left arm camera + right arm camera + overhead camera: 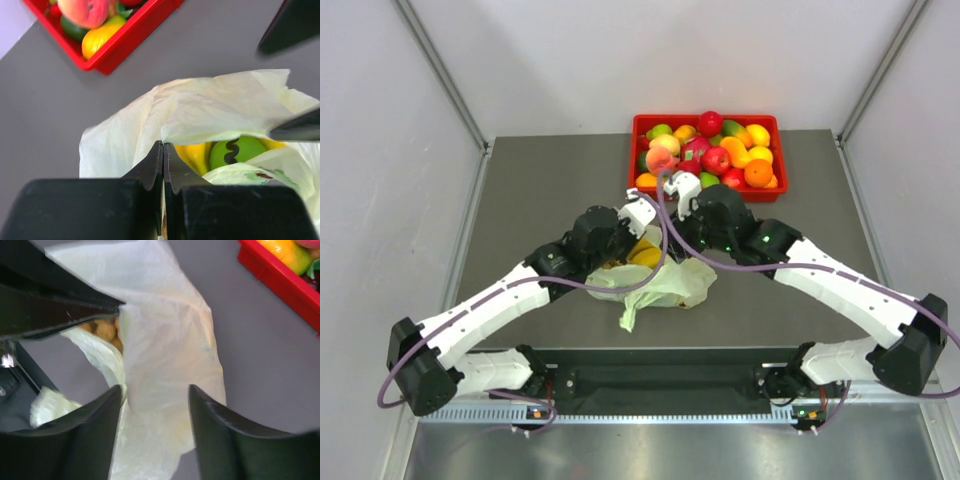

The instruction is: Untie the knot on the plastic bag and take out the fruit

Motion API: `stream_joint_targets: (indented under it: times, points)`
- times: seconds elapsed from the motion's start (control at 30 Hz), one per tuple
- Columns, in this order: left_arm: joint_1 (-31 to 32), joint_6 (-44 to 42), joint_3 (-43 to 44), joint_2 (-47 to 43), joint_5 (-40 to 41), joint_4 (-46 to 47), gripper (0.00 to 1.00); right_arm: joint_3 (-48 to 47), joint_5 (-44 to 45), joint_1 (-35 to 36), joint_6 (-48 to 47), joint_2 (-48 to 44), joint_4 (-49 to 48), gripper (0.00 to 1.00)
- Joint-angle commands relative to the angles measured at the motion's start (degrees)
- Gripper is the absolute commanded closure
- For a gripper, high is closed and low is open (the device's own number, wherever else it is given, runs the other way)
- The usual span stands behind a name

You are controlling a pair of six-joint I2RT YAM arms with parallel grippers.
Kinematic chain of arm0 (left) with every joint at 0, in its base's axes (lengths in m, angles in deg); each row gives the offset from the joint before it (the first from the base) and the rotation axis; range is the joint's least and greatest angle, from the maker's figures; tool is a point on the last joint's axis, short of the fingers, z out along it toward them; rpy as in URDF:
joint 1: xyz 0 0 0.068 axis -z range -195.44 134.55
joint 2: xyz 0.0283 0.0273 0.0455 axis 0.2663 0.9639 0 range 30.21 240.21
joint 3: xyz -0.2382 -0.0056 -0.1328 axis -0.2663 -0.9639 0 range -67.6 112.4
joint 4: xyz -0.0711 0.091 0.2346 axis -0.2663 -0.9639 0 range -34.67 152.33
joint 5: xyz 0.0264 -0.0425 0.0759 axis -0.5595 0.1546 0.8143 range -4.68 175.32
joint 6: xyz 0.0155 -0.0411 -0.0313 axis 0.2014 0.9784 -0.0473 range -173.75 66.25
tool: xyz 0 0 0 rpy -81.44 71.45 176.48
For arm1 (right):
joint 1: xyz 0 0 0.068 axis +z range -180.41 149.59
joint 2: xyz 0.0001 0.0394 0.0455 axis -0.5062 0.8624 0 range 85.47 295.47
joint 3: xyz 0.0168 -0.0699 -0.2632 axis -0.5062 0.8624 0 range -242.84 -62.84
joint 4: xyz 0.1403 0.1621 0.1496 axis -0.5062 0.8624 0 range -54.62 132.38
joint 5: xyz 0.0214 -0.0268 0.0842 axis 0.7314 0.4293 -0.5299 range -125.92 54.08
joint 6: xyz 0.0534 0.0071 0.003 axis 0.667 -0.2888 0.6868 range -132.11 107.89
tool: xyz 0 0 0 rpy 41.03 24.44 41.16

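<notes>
The pale green plastic bag lies crumpled mid-table between both arms, its mouth gaping. My left gripper is shut on the bag's top edge, with a sliver of film between its jaws. Inside the mouth show fruit: a yellow banana, a round green dark-marked fruit and tan berries. My right gripper is open, its fingers standing either side of a sheet of the bag without pinching it. No knot shows in any view.
The red tray of apples, oranges and a peach stands just behind the bag, close to both wrists. Its near corner shows in the left wrist view and the right wrist view. The dark grey tabletop surrounds the bag.
</notes>
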Motion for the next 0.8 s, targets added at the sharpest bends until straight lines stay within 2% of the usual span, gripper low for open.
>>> stream_joint_targets:
  times: [0.0,0.07,0.17,0.47,0.63,0.77]
  points:
    - [-0.35,3.36,-1.03,-3.37,4.29,0.50,1.00,-0.42,4.48,-0.12,5.03,-4.76,-6.06,0.37]
    - [-0.27,5.11,-1.90,-5.03,4.99,0.85,1.00,0.02,7.72,-0.21,7.06,-5.64,-6.41,0.24]
    - [-0.27,8.10,-2.88,-6.35,7.10,1.82,1.00,-0.33,9.32,-0.21,10.57,-5.82,-5.36,0.17]
    - [-0.36,14.78,-2.44,-8.20,8.08,4.01,1.00,2.04,8.18,3.29,16.21,-5.29,-4.74,0.12]
    - [-0.27,17.42,-0.95,-9.34,8.52,4.02,1.00,4.50,12.03,7.95,19.72,-4.24,-5.01,0.10]
    - [-0.27,19.53,-0.15,-12.06,9.13,4.10,1.00,7.49,12.66,8.57,22.18,-2.75,-5.27,0.09]
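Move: The left hand is already shut on the bag's rim, with the bag's body about 5 cm back, 3 cm to its right and 8 cm below; the yellow fruit in the mouth is some 4 cm back, 2 cm right and 6 cm down. For the right hand, half open beside the rim, the bag's body is about 4 cm back, 2 cm left and 8 cm below. The red basket stands some 26 cm ahead of the right hand and 10 cm to its right, about 15 cm lower. Fingers already parting, the right hand opens almost fully, lifts about 4 cm clear, then sinks some 5 cm while drawing back about 4 cm and a little left, coming down open towards the bag's wall, its wrist rolling left side up and turning some 10 degrees clockwise. Meanwhile the left hand keeps its pinch on the rim and draws it nearly 3 cm left and, after a small dip, about 3 cm up, rolling its left side down and turning counter-clockwise, each by roughly 15 degrees. ##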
